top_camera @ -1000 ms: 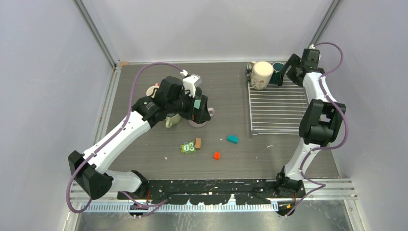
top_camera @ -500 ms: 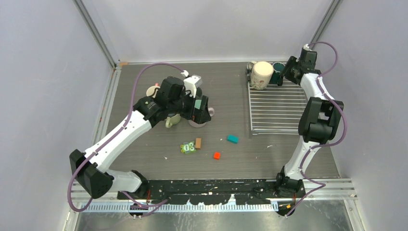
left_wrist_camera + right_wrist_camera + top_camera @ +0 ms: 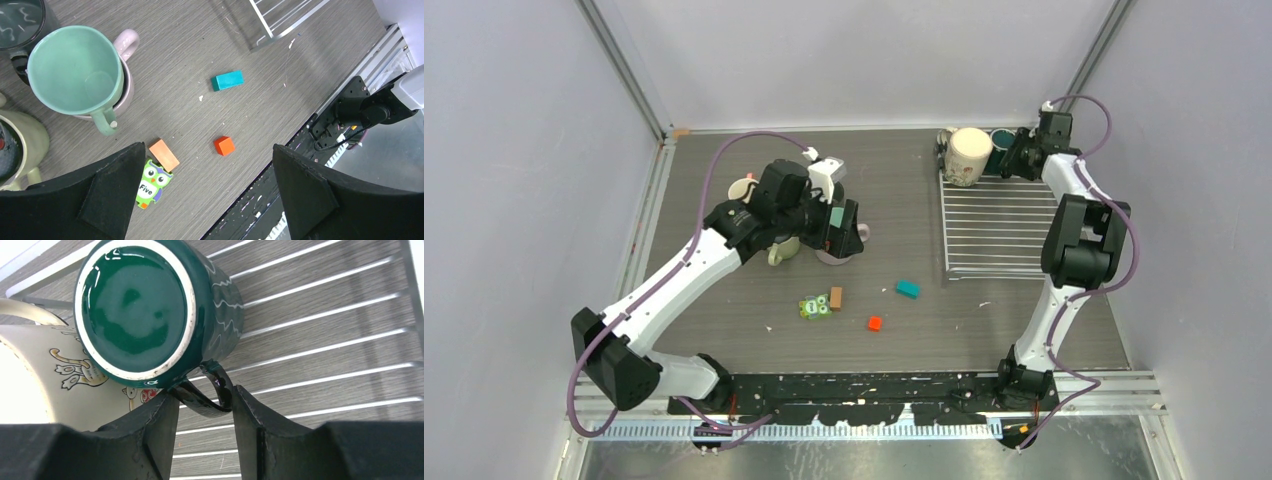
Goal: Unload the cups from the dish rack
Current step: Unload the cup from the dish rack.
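At the far end of the dish rack (image 3: 1004, 230) (image 3: 325, 315) a dark teal cup (image 3: 1001, 150) (image 3: 135, 310) stands upside down, bottom toward the right wrist camera. A cream cup (image 3: 968, 155) (image 3: 45, 380) stands beside it. My right gripper (image 3: 1016, 157) (image 3: 205, 407) is closing on the teal cup's handle, one finger on each side. My left gripper (image 3: 834, 225) (image 3: 207, 190) hangs open above the table. Below it a light teal cup (image 3: 75, 70) sits nested in a mauve-pink cup (image 3: 129, 42). A dark cup (image 3: 20, 20) and a pale green cup (image 3: 25, 145) (image 3: 781, 250) stand next to them.
Small toys lie on the table between the cups and the rack: a teal block (image 3: 908, 289) (image 3: 227, 80), a red cube (image 3: 875, 323) (image 3: 224, 145), an orange block (image 3: 164, 155) and a green owl piece (image 3: 813, 308) (image 3: 150, 182). Walls enclose the table's left, back and right sides.
My right gripper has moved in toward the teal cup at the rack's far end and is closing its fingers onto the handle. The left arm has stayed where it was.
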`<state>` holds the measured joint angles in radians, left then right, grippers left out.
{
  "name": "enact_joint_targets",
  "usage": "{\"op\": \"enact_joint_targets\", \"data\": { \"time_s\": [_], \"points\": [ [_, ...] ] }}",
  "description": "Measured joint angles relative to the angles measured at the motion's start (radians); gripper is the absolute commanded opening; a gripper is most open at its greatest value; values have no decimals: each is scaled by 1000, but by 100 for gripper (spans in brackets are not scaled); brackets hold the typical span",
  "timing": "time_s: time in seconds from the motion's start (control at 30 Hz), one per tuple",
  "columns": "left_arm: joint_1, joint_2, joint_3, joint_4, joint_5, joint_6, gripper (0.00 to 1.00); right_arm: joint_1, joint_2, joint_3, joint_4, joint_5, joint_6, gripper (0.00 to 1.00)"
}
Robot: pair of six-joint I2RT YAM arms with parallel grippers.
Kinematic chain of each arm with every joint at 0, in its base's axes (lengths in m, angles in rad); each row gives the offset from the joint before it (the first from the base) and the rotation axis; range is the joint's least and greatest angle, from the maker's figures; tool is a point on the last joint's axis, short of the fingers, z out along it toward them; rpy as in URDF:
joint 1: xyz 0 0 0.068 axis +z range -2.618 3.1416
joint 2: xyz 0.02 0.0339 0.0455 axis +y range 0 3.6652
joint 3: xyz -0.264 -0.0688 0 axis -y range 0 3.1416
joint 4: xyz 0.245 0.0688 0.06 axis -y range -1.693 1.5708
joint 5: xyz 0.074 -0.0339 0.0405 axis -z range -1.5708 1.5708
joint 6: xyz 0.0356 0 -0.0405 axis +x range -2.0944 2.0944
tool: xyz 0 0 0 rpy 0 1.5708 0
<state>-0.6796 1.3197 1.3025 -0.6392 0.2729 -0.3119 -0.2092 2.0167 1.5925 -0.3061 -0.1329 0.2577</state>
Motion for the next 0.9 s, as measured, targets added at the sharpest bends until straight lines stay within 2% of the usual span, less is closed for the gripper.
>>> {"op": "enact_joint_targets", "data": {
  "time_s": [0.33,0.53,0.9],
  "points": [
    [0,10,-2,0,0,0,100,23,15,10,0,11,-30,32],
    [0,16,-6,0,0,0,100,53,15,10,0,84,-57,23],
    [0,19,-8,0,0,0,100,79,-3,-14,3,216,-70,22]
  ]
}}
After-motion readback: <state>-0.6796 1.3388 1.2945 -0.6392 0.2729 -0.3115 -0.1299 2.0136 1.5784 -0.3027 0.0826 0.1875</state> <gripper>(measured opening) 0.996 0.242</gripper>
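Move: The dark green cup stands bottom-up in the rack, its middle about 6 cm ahead of the right hand and 2 cm to its left, at about the same height; its handle already sits between the half-open fingertips. The cat mug is some 8 cm left of the cup and 2 cm nearer; the rack's right rim runs about 10 cm to the hand's right. From the left hand the cup lies roughly 35 cm ahead, 38 cm right and 15 cm lower. The dark green cup's handle gets pinched between the right fingertips, which close from about half to a quarter open. The hand shifts about 1 cm left with a touch forward, then comes back right about as far, staying low, while it rolls some 10 degrees, its left side dipping. ##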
